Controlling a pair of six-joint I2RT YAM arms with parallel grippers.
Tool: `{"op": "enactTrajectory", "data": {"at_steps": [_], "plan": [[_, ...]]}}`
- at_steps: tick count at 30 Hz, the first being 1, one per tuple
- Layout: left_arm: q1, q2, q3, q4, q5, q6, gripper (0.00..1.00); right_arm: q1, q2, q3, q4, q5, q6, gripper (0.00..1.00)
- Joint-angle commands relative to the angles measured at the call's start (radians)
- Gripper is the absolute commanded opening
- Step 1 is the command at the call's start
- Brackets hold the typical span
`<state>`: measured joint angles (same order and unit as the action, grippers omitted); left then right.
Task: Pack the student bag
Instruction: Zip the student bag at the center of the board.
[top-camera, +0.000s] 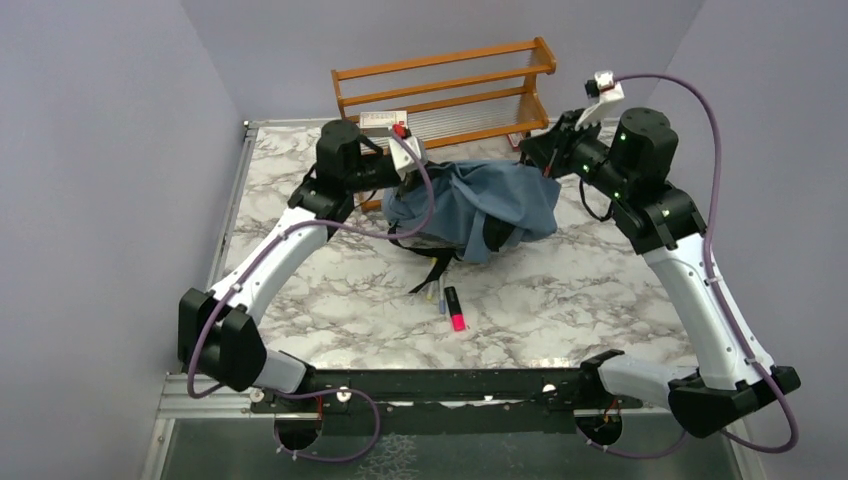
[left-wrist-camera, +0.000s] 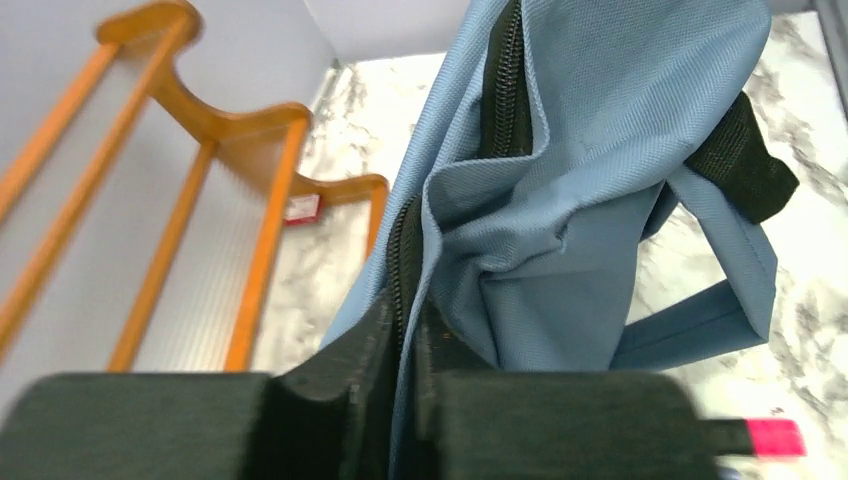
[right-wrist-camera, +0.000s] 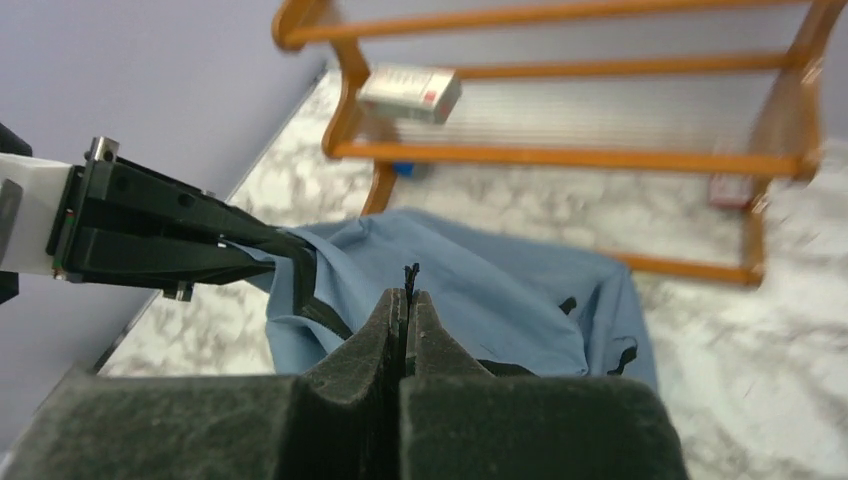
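Note:
The student bag (top-camera: 470, 205), dusty-blue with black straps, is held up between my grippers above the back middle of the marble table (top-camera: 600, 290). My left gripper (top-camera: 405, 172) is at its left end, shut on the fabric edge beside the black zipper (left-wrist-camera: 500, 80); the jaws (left-wrist-camera: 408, 310) pinch blue cloth of the bag (left-wrist-camera: 590, 150). My right gripper (top-camera: 532, 150) is at the bag's right top corner. In the right wrist view it (right-wrist-camera: 407, 298) is shut on a thin black tab that pokes out above the fingertips, with the bag (right-wrist-camera: 500, 290) stretched toward the left gripper (right-wrist-camera: 180, 235).
A wooden rack (top-camera: 445, 90) stands behind the bag, with a white and red box (top-camera: 383, 120) on its lower shelf. A pink highlighter (top-camera: 456, 312) and some pens (top-camera: 438, 293) lie in front of the bag, by a black strap (top-camera: 432, 270). Walls close in on both sides.

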<state>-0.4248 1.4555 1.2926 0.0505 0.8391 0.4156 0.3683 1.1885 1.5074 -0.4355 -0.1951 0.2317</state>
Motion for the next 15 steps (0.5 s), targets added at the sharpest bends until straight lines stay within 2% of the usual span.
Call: {"op": "enactTrajectory", "data": {"at_steps": [1, 5, 9, 13, 15], "plan": [[-0.059, -0.136, -0.195, -0.006, 0.007, -0.003, 0.22, 0.001, -0.043, -0.138, -0.099, -0.170, 0.102, 0.01], [-0.131, -0.244, -0.351, -0.077, -0.075, 0.017, 0.46, 0.001, -0.101, -0.264, -0.117, -0.252, 0.174, 0.01], [-0.185, -0.327, -0.418, -0.125, -0.102, -0.014, 0.59, 0.001, -0.135, -0.335, -0.123, -0.331, 0.230, 0.01], [-0.237, -0.378, -0.424, -0.130, -0.082, -0.073, 0.76, 0.001, -0.143, -0.364, -0.162, -0.378, 0.246, 0.01], [-0.274, -0.379, -0.407, -0.128, -0.083, -0.105, 0.79, 0.001, -0.148, -0.377, -0.189, -0.362, 0.240, 0.00]]}}
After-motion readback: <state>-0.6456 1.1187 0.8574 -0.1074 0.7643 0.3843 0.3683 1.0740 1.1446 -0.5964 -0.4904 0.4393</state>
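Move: Both hands hold the student bag's top edge in the air, and the board where it will come down is roughly 7 cm back, 10 cm right and 32 cm below the left hand. The pink marker lies about 14 cm back and 6 cm right of the left hand; the wooden rack stands some 22 cm ahead and 4 cm right. From the right hand, the landing place is about 6 cm back, 10 cm left and 40 cm down. The left fingers spread wide, ending their pinch on the zippered edge but still straddling the cloth, as this hand draws back about 15 cm and sinks 10. The right hand, still pinching its corner, carries it down some 14 cm and back 8 towards the board, drifting slightly left as its fingertips tip down about 30 degrees. ##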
